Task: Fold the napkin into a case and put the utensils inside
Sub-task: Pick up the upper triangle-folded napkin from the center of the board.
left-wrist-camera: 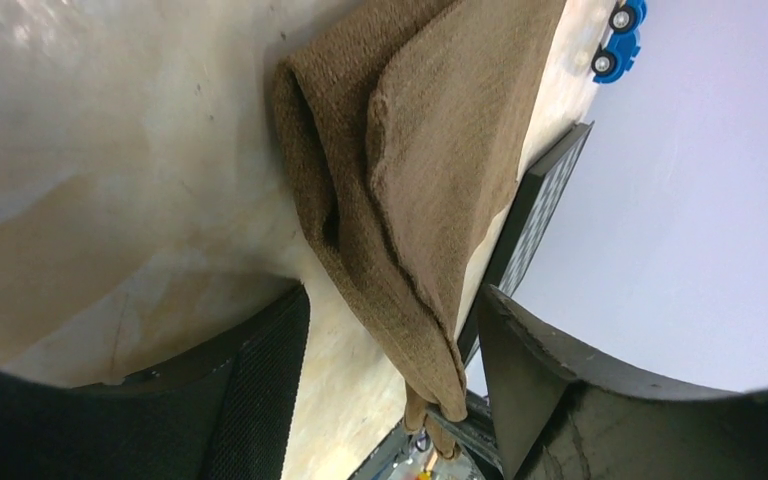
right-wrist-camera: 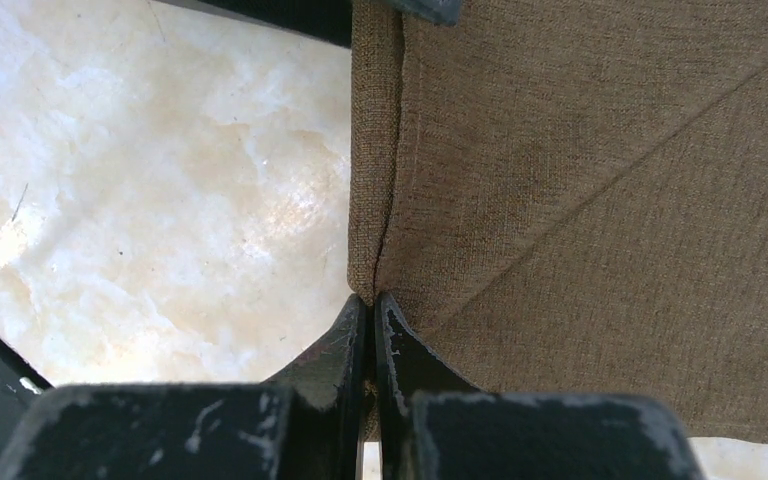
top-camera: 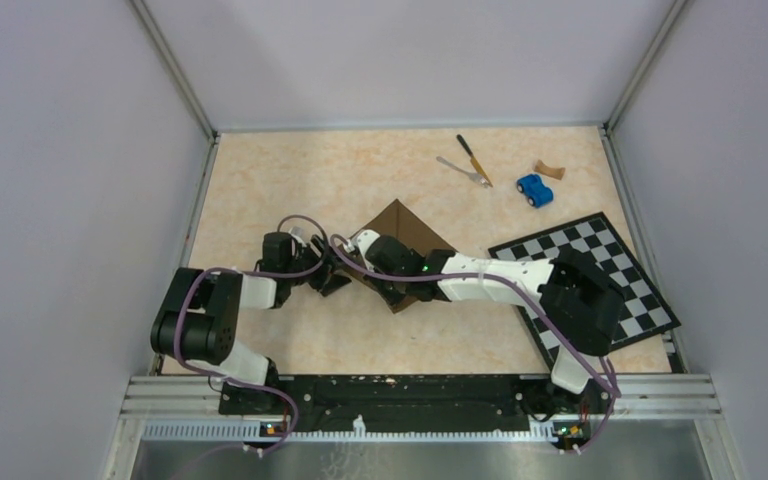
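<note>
The dark brown napkin lies partly folded at the table's middle, its near part hidden under both wrists. My right gripper is shut on the napkin's hemmed edge at a corner. In the left wrist view a doubled fold of napkin runs between the spread fingers of my left gripper, which stands open around it; its far tip is pinched in the other jaws. The left gripper sits at the napkin's left side. The knife, black-handled, and the silver fork lie together far back.
A blue toy car and a small brown piece sit right of the utensils. A black-and-white checkered board lies at the right under the right arm, its edge close to the napkin. Walls enclose the table.
</note>
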Available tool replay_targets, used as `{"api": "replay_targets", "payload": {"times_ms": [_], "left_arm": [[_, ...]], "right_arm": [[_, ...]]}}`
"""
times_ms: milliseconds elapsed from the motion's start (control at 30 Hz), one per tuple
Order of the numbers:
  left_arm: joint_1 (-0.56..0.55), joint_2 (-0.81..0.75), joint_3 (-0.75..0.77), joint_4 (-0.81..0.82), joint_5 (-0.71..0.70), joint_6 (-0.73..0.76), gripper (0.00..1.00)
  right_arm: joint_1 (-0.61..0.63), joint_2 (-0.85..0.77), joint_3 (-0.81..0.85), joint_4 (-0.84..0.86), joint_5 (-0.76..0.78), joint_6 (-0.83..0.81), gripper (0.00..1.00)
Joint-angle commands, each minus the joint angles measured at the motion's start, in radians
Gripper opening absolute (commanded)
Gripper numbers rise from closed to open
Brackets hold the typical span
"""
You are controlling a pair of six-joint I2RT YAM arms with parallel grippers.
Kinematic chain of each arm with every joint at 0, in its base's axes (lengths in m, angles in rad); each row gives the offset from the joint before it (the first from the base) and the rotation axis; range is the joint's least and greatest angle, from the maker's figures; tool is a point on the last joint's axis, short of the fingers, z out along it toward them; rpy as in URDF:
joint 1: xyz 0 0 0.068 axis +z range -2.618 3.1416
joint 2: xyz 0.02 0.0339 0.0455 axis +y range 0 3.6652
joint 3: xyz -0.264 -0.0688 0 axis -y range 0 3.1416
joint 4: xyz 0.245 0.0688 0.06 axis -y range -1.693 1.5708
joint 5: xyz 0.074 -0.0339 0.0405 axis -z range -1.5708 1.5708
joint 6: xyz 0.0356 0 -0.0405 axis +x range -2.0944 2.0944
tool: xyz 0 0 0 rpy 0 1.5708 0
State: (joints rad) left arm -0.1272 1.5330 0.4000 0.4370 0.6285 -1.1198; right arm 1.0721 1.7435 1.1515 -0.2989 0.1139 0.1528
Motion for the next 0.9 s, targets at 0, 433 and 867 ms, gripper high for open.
{"api": "replay_targets", "payload": {"times_ms": [0, 433, 867], "left_arm": [[0.003, 0.056, 0.001, -0.021, -0.153, 0.063, 0.67], [0.011, 0.080, 0.079, -0.045, -0.132, 0.106, 0.05], [0.011, 0.005, 0.164, -0.322, -0.083, 0.091, 0.00]], "right_arm": [[-0.004, -0.033, -0.022, 0.030, -0.026, 0.007, 0.00], [0.013, -0.007, -0.055, 0.050, -0.001, -0.048, 0.00], [0.142, 0.028, -0.057, 0.290, 0.240, -0.127, 0.62]]}}
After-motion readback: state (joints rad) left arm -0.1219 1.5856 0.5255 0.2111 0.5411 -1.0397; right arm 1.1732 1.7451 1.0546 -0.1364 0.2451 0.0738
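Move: The left hand, open, has the napkin's left corner about 2 cm ahead, 1 cm to its left and 2 cm lower; the napkin's middle lies some 4 cm ahead and 11 cm to its right, slightly lower. The right hand still pinches the raised near-left edge: the near corner is about 2 cm back and 2 cm right of it, 3 cm lower, the left corner 9 cm ahead, 9 cm left and 4 cm lower. Left eases about 2 cm forward and down, pinching the napkin's left corner; right sinks 2 cm and lets go. ##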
